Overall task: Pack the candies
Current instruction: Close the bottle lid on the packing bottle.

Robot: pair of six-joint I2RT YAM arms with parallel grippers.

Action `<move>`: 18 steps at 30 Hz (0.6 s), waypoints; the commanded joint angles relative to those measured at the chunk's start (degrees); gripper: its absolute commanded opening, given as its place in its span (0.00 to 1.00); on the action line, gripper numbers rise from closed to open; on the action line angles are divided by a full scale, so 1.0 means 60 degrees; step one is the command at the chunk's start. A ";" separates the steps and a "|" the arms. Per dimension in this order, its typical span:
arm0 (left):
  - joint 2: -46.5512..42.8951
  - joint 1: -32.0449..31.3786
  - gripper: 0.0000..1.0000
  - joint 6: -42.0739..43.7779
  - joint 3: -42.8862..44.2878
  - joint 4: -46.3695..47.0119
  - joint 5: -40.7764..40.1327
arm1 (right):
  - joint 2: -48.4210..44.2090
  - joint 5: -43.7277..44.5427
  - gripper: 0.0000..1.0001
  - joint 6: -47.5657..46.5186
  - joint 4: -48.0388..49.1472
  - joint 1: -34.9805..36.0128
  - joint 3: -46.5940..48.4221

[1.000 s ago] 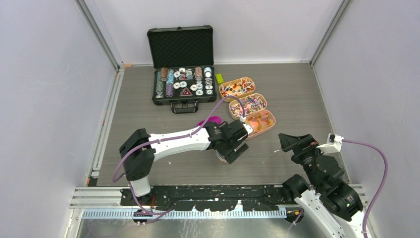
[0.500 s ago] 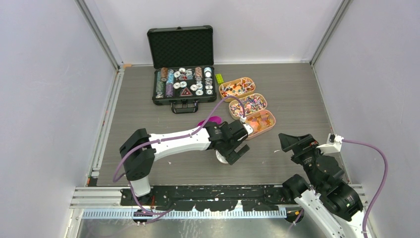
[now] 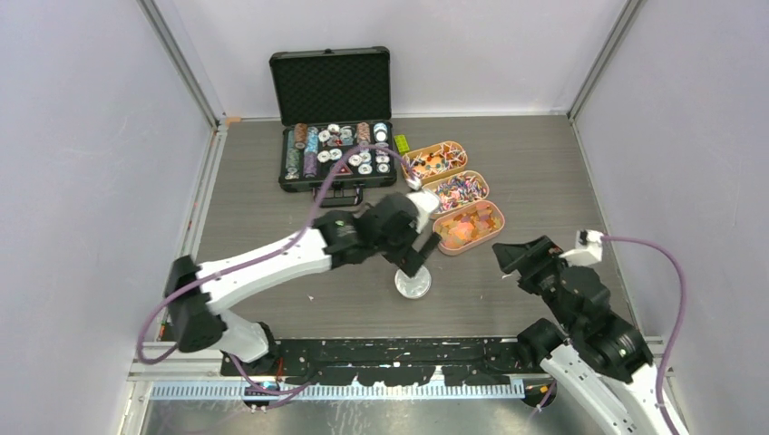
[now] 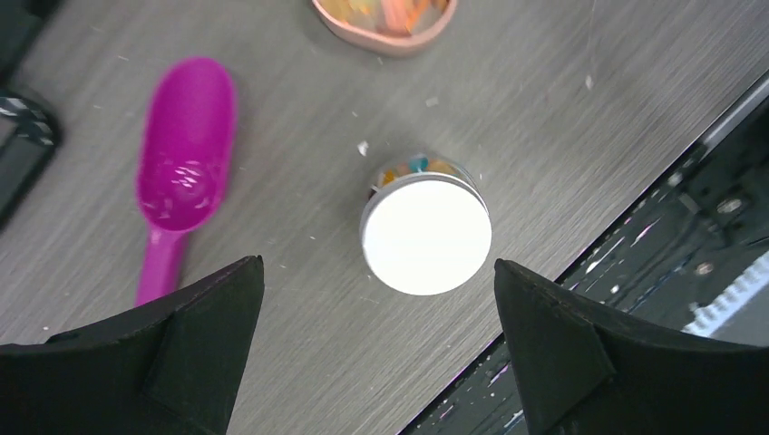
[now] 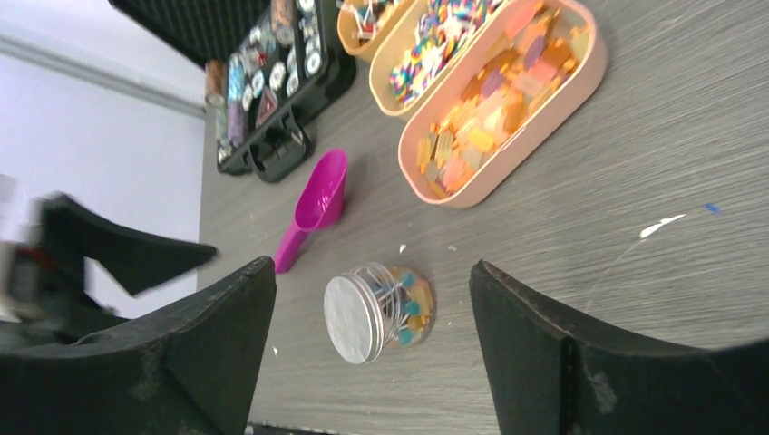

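Candies fill three peach trays (image 3: 454, 191), the nearest holding orange and pink ones (image 5: 490, 118). More candies (image 5: 410, 306) show through a small clear jar (image 3: 413, 285) with a silver lid (image 4: 426, 234) that stands alone on the table. My left gripper (image 3: 415, 254) hovers open above and just behind the jar, which lies below its spread fingertips in the left wrist view (image 4: 378, 265). My right gripper (image 3: 512, 258) is open to the jar's right, facing it (image 5: 372, 265). The magenta scoop (image 4: 181, 154) lies empty left of the jar.
An open black case of poker chips (image 3: 335, 154) sits at the back, with a small yellow-green block (image 3: 401, 143) beside it. White crumbs dot the table near the jar. The table's near edge and black rail (image 4: 671, 272) run close in front of the jar.
My left gripper has let go of the jar, risen and drawn back towards the trays; the jar stays standing. The right gripper has edged forward and left.
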 commanded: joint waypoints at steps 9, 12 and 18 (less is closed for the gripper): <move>-0.3137 0.2514 0.73 -0.2031 -0.3143 0.1670 0.3448 | 0.5160 -0.3820 0.66 -0.0452 0.3616 0.0072 -0.0460; -0.3259 0.2585 0.67 -0.2655 -0.3899 0.2256 0.3970 | 0.5857 -0.4182 0.59 -0.0474 0.4303 0.0232 -0.0567; -0.3056 0.2586 0.57 -0.4063 -0.5402 0.4609 0.4686 | 0.6781 -0.4422 0.53 -0.0622 0.5336 0.0716 -0.0804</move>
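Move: The lid, already on the packing bottle, lies about 9 cm below the left hand, some 2 cm back and 1 cm to its right. From the right hand the lid is roughly 20 cm to the left, about level fore and aft, and 13 cm down. Beyond the lid, the magenta scoop lies 14 cm farther out and 5 cm left of it; the orange candy box is 15 cm farther out and 13 cm right of it. Bring the right gripper about 12 cm left and 8 cm down towards the bottle, swinging it counter-clockwise and tipping it down some 20 degrees. Carry the left gripper up and left over the lid, then down and slightly back to its left side, tilting as it goes. Draw both sets of fingers partway closed, touching nothing yet. ##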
